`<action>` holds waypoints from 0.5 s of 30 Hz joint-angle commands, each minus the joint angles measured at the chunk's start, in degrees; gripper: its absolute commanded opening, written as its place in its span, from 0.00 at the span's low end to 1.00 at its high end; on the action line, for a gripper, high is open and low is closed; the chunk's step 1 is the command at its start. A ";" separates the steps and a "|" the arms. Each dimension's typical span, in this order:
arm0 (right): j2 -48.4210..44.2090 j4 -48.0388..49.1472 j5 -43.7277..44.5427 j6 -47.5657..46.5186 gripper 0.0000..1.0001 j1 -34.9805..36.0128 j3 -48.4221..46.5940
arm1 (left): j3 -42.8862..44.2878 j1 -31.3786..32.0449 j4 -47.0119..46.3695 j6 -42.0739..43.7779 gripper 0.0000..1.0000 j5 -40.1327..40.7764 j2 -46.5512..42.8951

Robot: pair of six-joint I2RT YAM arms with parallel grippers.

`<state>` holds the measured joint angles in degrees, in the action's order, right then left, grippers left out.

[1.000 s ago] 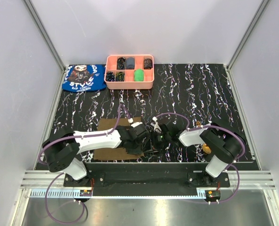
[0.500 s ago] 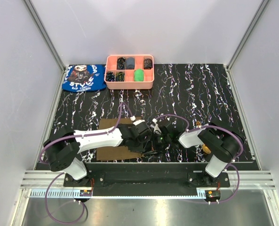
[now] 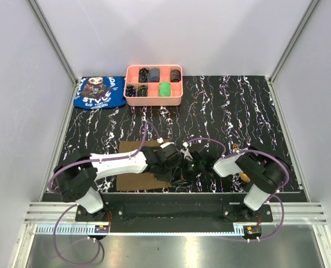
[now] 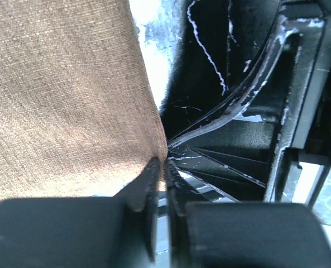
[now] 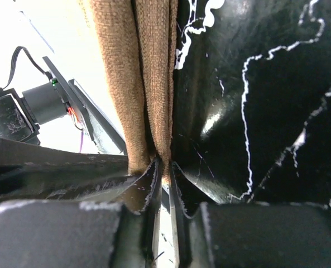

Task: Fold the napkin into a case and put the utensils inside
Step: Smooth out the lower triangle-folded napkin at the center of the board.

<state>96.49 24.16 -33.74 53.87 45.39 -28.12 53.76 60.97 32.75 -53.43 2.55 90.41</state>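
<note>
The olive-brown napkin (image 3: 133, 167) lies at the table's near edge under my left arm. In the left wrist view the napkin (image 4: 65, 95) fills the upper left, and my left gripper (image 4: 161, 167) is shut on its corner. From the right wrist camera, two hanging layers of the napkin (image 5: 137, 78) run up from my right gripper (image 5: 164, 167), which is shut on the cloth's edge. From above, the left gripper (image 3: 173, 169) and right gripper (image 3: 185, 169) sit tip to tip at the napkin's right end. A gold-brown utensil (image 3: 244, 176) shows beside the right arm, mostly hidden.
A pink compartment tray (image 3: 153, 102) with small dark and green items stands at the back. A blue printed cloth (image 3: 100, 92) lies left of it. The black marbled mat (image 3: 232, 111) covers the table. Grey walls close in both sides.
Both grippers have closed on the napkin's right end. The left arm has reached a little further right, toward the right gripper.
</note>
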 commanded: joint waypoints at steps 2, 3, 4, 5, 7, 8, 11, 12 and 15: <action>-4.11 -2.79 2.27 -0.34 0.20 0.58 0.61 | 0.30 0.20 -1.21 0.17 0.24 0.26 -9.26; -4.46 -3.33 2.53 -0.69 0.22 0.58 0.61 | 0.30 0.20 -0.94 0.08 0.26 0.88 -10.94; -5.60 -4.12 2.80 -0.87 0.27 0.58 0.61 | 0.30 0.03 -0.59 0.17 0.29 1.32 -12.61; -6.30 -5.78 3.23 -1.22 0.29 0.58 0.70 | 0.56 -0.15 0.89 0.25 0.33 1.84 -15.85; -8.67 -7.37 4.03 -2.10 0.33 0.58 0.70 | 1.61 -1.28 3.79 1.22 0.34 4.47 -18.68; -9.47 -9.38 4.29 -2.45 0.39 0.58 0.44 | 1.96 -1.99 6.94 1.57 0.34 5.62 -21.48; -11.41 -12.98 4.56 -4.46 0.46 0.67 -1.14 | 1.44 -6.55 10.21 3.59 0.35 8.61 -27.19; -11.67 -13.96 5.25 -4.82 0.48 0.67 -1.58 | 0.13 -8.39 10.49 4.90 0.36 8.18 -28.61; -11.41 -12.65 4.39 -4.91 0.55 1.19 -2.99 | -2.94 -17.88 10.75 7.54 0.40 4.24 -33.45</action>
<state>86.15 13.23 -30.13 51.05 45.50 -28.12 53.87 51.46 40.10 -50.33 6.66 62.46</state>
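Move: The napkin's near right corner lies right at both hands' fingertips, about 1 cm below. The napkin's middle is some 10 cm left of the left hand and 8 cm ahead, and sits much the same from the right hand. The gold utensils lie roughly 28 cm to the right of the right hand and about 8 cm ahead. Both hands open off the napkin's corner, the left rising 13 cm then swinging left-forward, the right lifting 2 cm. ##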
